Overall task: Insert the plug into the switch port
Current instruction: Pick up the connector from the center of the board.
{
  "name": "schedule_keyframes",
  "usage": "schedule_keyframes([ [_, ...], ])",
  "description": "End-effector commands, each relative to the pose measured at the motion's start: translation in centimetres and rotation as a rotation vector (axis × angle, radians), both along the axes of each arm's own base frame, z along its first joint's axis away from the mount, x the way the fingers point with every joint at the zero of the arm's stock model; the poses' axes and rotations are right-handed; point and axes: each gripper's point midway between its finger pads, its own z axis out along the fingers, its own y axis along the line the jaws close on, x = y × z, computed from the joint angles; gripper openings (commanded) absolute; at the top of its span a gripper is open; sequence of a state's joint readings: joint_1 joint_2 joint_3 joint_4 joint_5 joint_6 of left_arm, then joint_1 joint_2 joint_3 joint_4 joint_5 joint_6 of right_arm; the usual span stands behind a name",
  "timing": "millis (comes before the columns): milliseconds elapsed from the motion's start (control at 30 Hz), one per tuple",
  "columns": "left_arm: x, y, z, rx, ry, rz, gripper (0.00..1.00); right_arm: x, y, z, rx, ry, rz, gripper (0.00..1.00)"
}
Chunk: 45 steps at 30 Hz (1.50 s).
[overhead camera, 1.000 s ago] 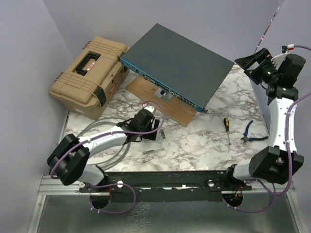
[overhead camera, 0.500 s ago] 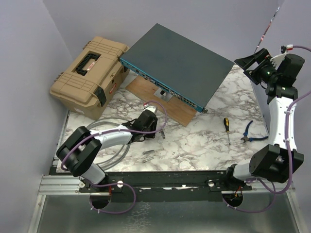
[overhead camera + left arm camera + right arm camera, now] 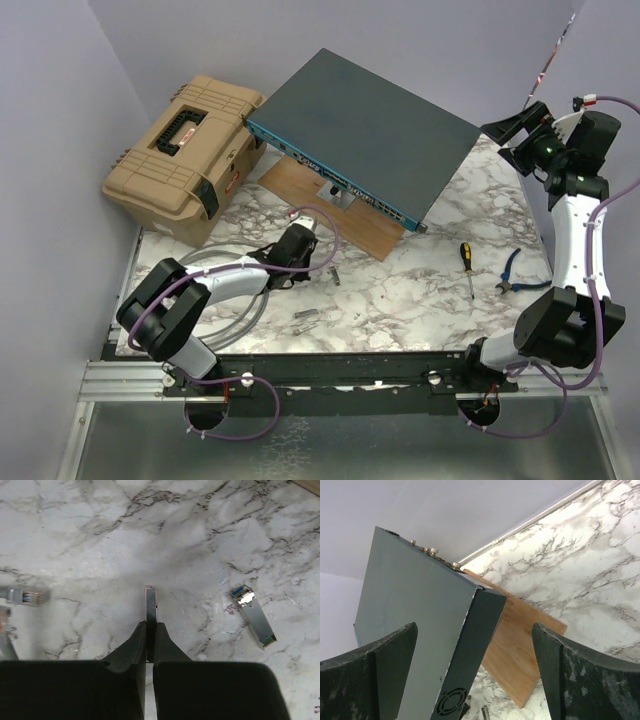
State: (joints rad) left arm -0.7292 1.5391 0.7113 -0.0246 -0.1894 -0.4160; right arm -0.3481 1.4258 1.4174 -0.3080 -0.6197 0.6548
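Observation:
The switch (image 3: pixel 370 125) is a flat dark grey-teal box lying tilted on a wooden board (image 3: pixel 330 205), its blue socket face (image 3: pixel 335 180) turned toward the front left. My left gripper (image 3: pixel 150 626) is low over the marble, shut on the plug (image 3: pixel 150 602), a thin metal piece seen edge-on that sticks out past the fingertips. From above, the left gripper (image 3: pixel 303 262) covers the plug. My right gripper (image 3: pixel 515 130) hangs open, high at the back right beside the switch's corner. In the right wrist view the switch (image 3: pixel 410 610) shows well beyond the spread fingers.
A tan toolbox (image 3: pixel 185 155) stands at the back left. A loose metal module (image 3: pixel 253 616) lies right of the left gripper, and a cable connector (image 3: pixel 27 596) lies left of it. Grey cable loops (image 3: pixel 225 300) lie front left. A screwdriver (image 3: pixel 466 268) and pliers (image 3: pixel 515 272) lie on the right.
The left jaws have gone from open to shut on the plug, and the left arm's elbow has swung up and to the right. The right arm has barely shifted.

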Motion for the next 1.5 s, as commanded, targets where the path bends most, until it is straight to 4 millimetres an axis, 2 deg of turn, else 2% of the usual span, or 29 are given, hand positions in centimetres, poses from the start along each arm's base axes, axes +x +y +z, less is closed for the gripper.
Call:
schedule_keyframes([
  [0,1.0,1.9,1.1,0.058,-0.045,0.020,0.02,0.5,-0.1,0.5,0.005,-0.012,0.017,1.00],
  [200,1.2,4.2,0.7,0.216,-0.047,0.063,0.02,0.7,-0.1,0.2,0.012,-0.007,0.019,1.00],
  [333,1.2,4.6,0.2,0.314,-0.042,0.074,0.00,0.6,-0.1,0.2,0.008,-0.007,0.017,1.00],
  [467,0.8,4.1,-0.2,0.387,-0.038,0.052,0.01,0.6,-0.1,0.2,0.009,-0.007,0.017,1.00],
  [633,-0.8,2.7,-1.4,0.442,-0.024,0.000,0.03,0.5,-0.1,0.1,0.011,-0.006,0.016,1.00],
  [767,-2.6,1.3,-2.6,0.483,-0.010,-0.056,0.10,0.4,-0.1,0.1,0.011,-0.006,0.016,1.00],
  [867,-3.6,0.4,-3.2,0.513,-0.010,-0.097,0.21,0.5,0.0,-0.1,0.015,-0.005,0.020,1.00],
  [967,-4.2,-0.5,-3.5,0.533,-0.010,-0.131,0.29,0.4,0.1,-0.1,0.019,-0.005,0.022,1.00],
  [1233,-4.1,-3.1,-1.2,0.433,-0.031,-0.160,0.41,0.2,0.2,-0.2,0.021,-0.005,0.023,1.00],
  [1367,-4.0,-3.4,0.0,0.393,-0.050,-0.151,0.45,0.2,0.2,-0.1,0.020,-0.006,0.023,1.00],
  [1467,-4.3,-3.3,0.2,0.364,-0.044,-0.144,0.46,0.2,0.2,-0.3,0.025,-0.003,0.023,1.00],
])
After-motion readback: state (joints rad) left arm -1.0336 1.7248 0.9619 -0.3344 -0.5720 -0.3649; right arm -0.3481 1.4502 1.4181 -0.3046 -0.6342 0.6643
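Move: Between the left fingertips, practically at the hand point, the connector stands on edge, already pinched. A second connector lies about 7 cm to its right and 1 cm nearer the base. The clear cable plug is some 6 cm ahead and 8 cm left of the hand, and a small silver piece about 8 cm straight back. From the idle right hand, the pinched connector lies roughly 42 cm left, 15 cm back and 32 cm below. Sweeping low at table height, the left hand first goes about 3.5 cm to its left with the connector in its pinch, then swings back right and towards the base, ending some 3 cm right of and 3 cm behind its start, closer to the second connector. It rolls about 25 degrees, left side rising, and on the way back the fingers open to nearly half and let go of the connector. ##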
